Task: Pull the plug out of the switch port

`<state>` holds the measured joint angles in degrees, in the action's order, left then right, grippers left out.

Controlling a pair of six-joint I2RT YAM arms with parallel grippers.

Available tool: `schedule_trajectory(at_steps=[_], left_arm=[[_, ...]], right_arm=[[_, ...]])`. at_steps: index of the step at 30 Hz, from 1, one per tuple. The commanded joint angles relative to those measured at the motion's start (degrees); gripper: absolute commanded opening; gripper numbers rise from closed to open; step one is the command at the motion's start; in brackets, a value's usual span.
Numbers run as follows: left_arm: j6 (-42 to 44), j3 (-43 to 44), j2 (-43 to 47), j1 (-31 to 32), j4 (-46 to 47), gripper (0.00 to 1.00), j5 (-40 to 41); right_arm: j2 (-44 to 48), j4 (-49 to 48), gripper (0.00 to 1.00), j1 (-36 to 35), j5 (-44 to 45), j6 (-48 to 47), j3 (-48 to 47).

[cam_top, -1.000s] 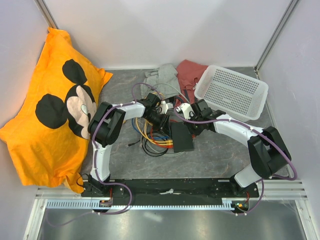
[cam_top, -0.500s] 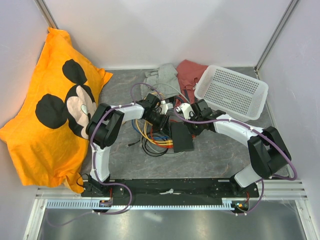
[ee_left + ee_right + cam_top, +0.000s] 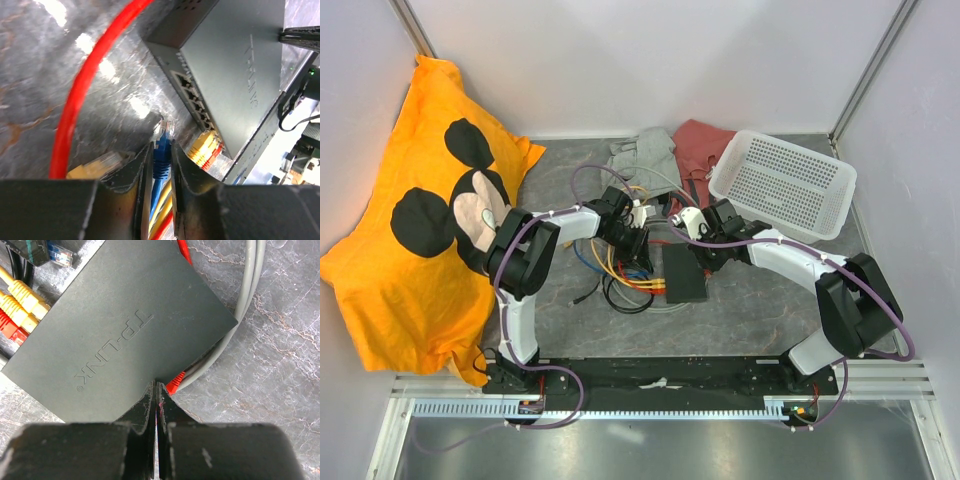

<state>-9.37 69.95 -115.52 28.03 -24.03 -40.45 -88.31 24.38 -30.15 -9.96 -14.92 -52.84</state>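
The switch (image 3: 682, 272) is a flat black box lying mid-table. In the left wrist view its port row (image 3: 195, 100) faces me, and the near ports look empty. My left gripper (image 3: 161, 145) is shut on a blue plug (image 3: 163, 137), which hangs free a short way in front of the ports. Yellow and red plugs (image 3: 205, 146) sit in the ports at the row's far end. My right gripper (image 3: 157, 385) is shut with nothing in it, its tips pressed against the switch's (image 3: 125, 325) opposite edge. The blue plug (image 3: 61, 257) shows there too, clear of the box.
A red cable (image 3: 85, 85) and a loose yellow plug (image 3: 97, 165) lie left of the switch among tangled cables (image 3: 620, 282). A grey cable (image 3: 250, 300) runs under the box. A white basket (image 3: 783, 183), grey and red cloths (image 3: 660, 152), and an orange pillow (image 3: 430, 210) surround the area.
My left gripper has drawn back to the left, away from the switch's edge, with the blue plug in it. The right arm and the switch have stayed put.
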Motion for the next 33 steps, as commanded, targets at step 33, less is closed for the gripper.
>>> schedule_trajectory(at_steps=[33], left_arm=[[25.44, 5.89, 6.81, -0.79, -3.39, 0.02, 12.86]], right_arm=[[-0.37, 4.27, 0.0, 0.27, 3.19, -2.22, 2.83]])
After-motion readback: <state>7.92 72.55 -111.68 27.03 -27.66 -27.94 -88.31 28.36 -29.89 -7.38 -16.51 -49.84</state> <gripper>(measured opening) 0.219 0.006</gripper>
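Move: To the left hand's right, about 8 cm off and 1 cm back, is the middle of the switch; this hand already holds the blue plug clear of the ports. Two plugged-in yellow plugs sit about 4 cm back and 1 cm right of the left hand, and a loose yellow plug about 4 cm ahead. From the right hand's shut tips, at the switch's right edge, its middle is 5 cm left and level fore-and-aft; a loose red plug peeps out 1 cm ahead, 3 cm below. Keeping its pinch on the blue plug, the left hand, after a slow start, carries it forward and left about 5 cm, away from the ports, rising barely and rolling the wrist some 20 degrees. Late on, the right hand, fingers still shut, leaves the switch's right edge in a quick move right, back and down, about 4 cm in all, ending beside it just above or on the table. ##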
